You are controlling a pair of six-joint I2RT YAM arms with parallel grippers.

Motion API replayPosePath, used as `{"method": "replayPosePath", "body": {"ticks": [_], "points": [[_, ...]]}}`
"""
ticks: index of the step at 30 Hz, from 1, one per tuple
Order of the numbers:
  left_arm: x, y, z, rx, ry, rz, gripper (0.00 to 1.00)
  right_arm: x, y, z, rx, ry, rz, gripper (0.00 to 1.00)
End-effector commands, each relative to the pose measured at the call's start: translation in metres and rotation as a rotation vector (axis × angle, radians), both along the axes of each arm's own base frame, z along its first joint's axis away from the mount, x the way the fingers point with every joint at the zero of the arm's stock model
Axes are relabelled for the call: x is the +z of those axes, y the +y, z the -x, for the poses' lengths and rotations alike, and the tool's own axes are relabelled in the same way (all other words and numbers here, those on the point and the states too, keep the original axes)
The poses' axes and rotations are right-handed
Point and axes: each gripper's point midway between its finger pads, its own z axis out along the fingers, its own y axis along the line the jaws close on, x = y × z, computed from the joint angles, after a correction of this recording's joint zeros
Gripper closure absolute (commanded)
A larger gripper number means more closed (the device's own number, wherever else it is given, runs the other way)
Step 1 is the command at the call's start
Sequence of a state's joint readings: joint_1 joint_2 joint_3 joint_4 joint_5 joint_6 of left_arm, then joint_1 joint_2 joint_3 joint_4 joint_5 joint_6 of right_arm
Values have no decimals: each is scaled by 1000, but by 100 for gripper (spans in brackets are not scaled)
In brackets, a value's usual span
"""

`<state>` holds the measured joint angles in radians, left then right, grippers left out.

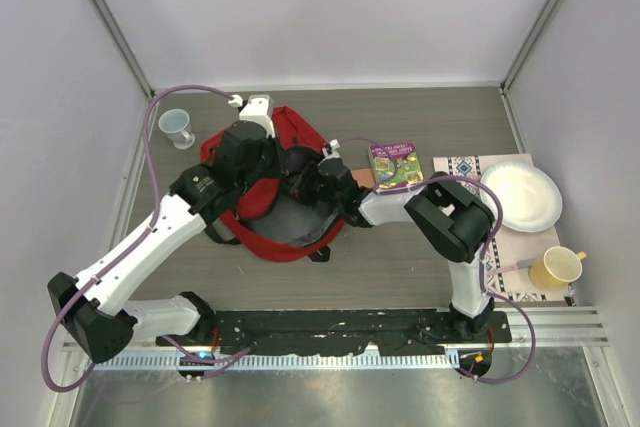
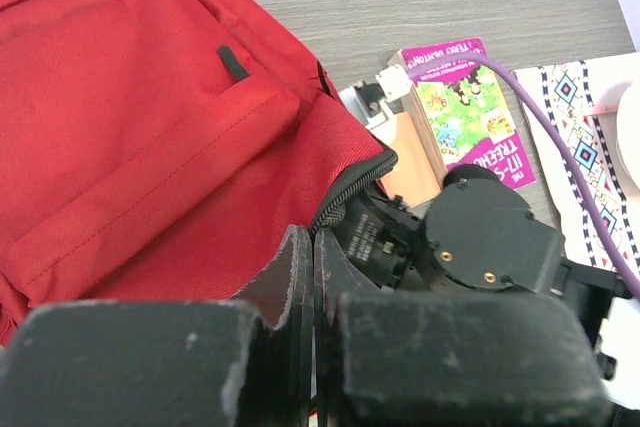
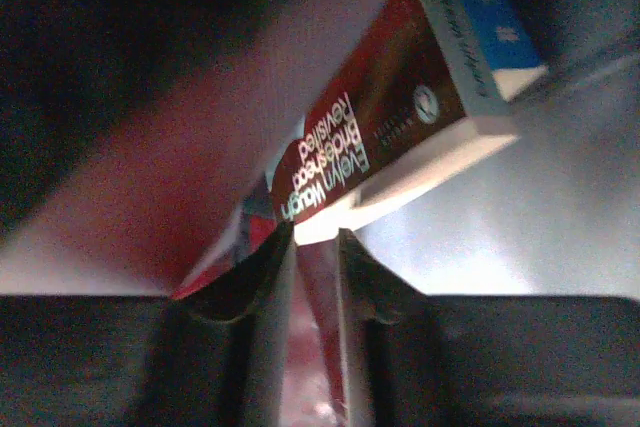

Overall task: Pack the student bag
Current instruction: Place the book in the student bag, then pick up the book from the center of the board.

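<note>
The student bag [image 1: 300, 129] is a big red backpack lying left of the table's middle, its mouth open toward the right. My left gripper [image 1: 265, 165] sits over the bag. In the left wrist view it [image 2: 315, 252] is shut, pinching the bag's black zipper edge [image 2: 350, 187] beside red fabric [image 2: 140, 127]. My right gripper [image 1: 308, 183] reaches into the bag's mouth. In the right wrist view its jaws [image 3: 315, 235] stand a little apart inside the dim red interior. A dark red paperback [image 3: 390, 127] lies tilted there, its lower corner right at the fingertips.
A purple and green book [image 1: 397, 165] lies right of the bag, next to an orange-brown flat thing [image 1: 366, 178]. Farther right, a patterned placemat [image 1: 465, 165] carries a white plate [image 1: 520, 197] and a yellow cup [image 1: 556, 268]. A clear cup [image 1: 178, 128] stands at the back left.
</note>
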<state>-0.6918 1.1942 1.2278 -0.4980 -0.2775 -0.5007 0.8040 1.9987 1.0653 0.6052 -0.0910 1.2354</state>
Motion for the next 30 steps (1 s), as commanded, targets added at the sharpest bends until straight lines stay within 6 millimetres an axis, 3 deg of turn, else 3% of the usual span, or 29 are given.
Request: {"method": "replayPosePath", "body": {"ticks": [1,4,5,6,9,10,11,13,16,17,18,19,20,23,25,26,27,28,30], "points": [[16,4,-2,36,-48,40,100,36,-22,11,18,-150,31,59],[8,6,-2,42,-39,30,100,56,-38,22,39,-243,74,46],[4,5,-3,41,-30,28,100,54,-44,30,55,-248,87,45],[3,4,-2,38,-27,28,100,67,-50,35,64,-295,92,44],[-4,1,-2,28,-3,26,100,59,-68,49,70,-288,150,43],[-7,1,0,25,6,24,100,68,-77,55,63,-304,155,43],[-11,1,1,24,14,22,100,57,-87,61,56,-285,184,43],[-17,-1,3,14,30,26,100,65,-115,62,-33,-297,238,43],[-32,-6,9,-14,76,28,99,57,-157,65,-168,-293,332,39],[-40,-9,12,-29,97,31,98,72,-172,69,-214,-321,324,37],[-44,-13,15,-48,113,42,97,73,-184,69,-253,-324,347,36],[-50,-23,19,-86,144,67,93,73,-203,66,-326,-327,394,32],[-59,-25,22,-97,171,66,90,83,-215,68,-366,-344,389,30],[-76,-34,34,-148,239,57,76,88,-246,63,-464,-352,448,23],[-77,-36,39,-160,249,50,60,90,-265,56,-512,-346,472,20],[-72,-36,41,-169,238,56,54,91,-267,54,-498,-337,464,20],[-68,-36,42,-173,229,59,39,88,-272,51,-502,-321,464,20],[-64,-36,42,-172,220,62,36,85,-291,40,-545,-290,467,20],[-49,-33,39,-165,181,66,29,79,-298,34,-521,-253,445,20]]}}
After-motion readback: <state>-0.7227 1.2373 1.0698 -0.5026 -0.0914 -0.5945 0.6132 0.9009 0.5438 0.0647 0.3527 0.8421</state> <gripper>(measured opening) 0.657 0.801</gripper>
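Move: Inside the bag, the right fingertips sit just short of a brown book, its middle some 7 cm farther out and 3 cm to their left, slightly below. The next book, the purple one on the table, lies about 24 cm right of that hand, 4 cm farther out and 8 cm lower; before it, the orange notebook, 15 cm right, level, 9 cm down. The bag's middle is 10 cm left of that hand; the left hand, pinching the raised flap, has it 4 cm ahead, some 24 cm below. Backing out of the bag's mouth, the right hand draws back and right, climbs, then sweeps right over the orange notebook to the purple book, ending about 27 cm right and 9 cm higher, swung clockwise with fingers spread wide. The left lowers the flap, then opens and lets go while easing down and back, some 8 cm down in all. ##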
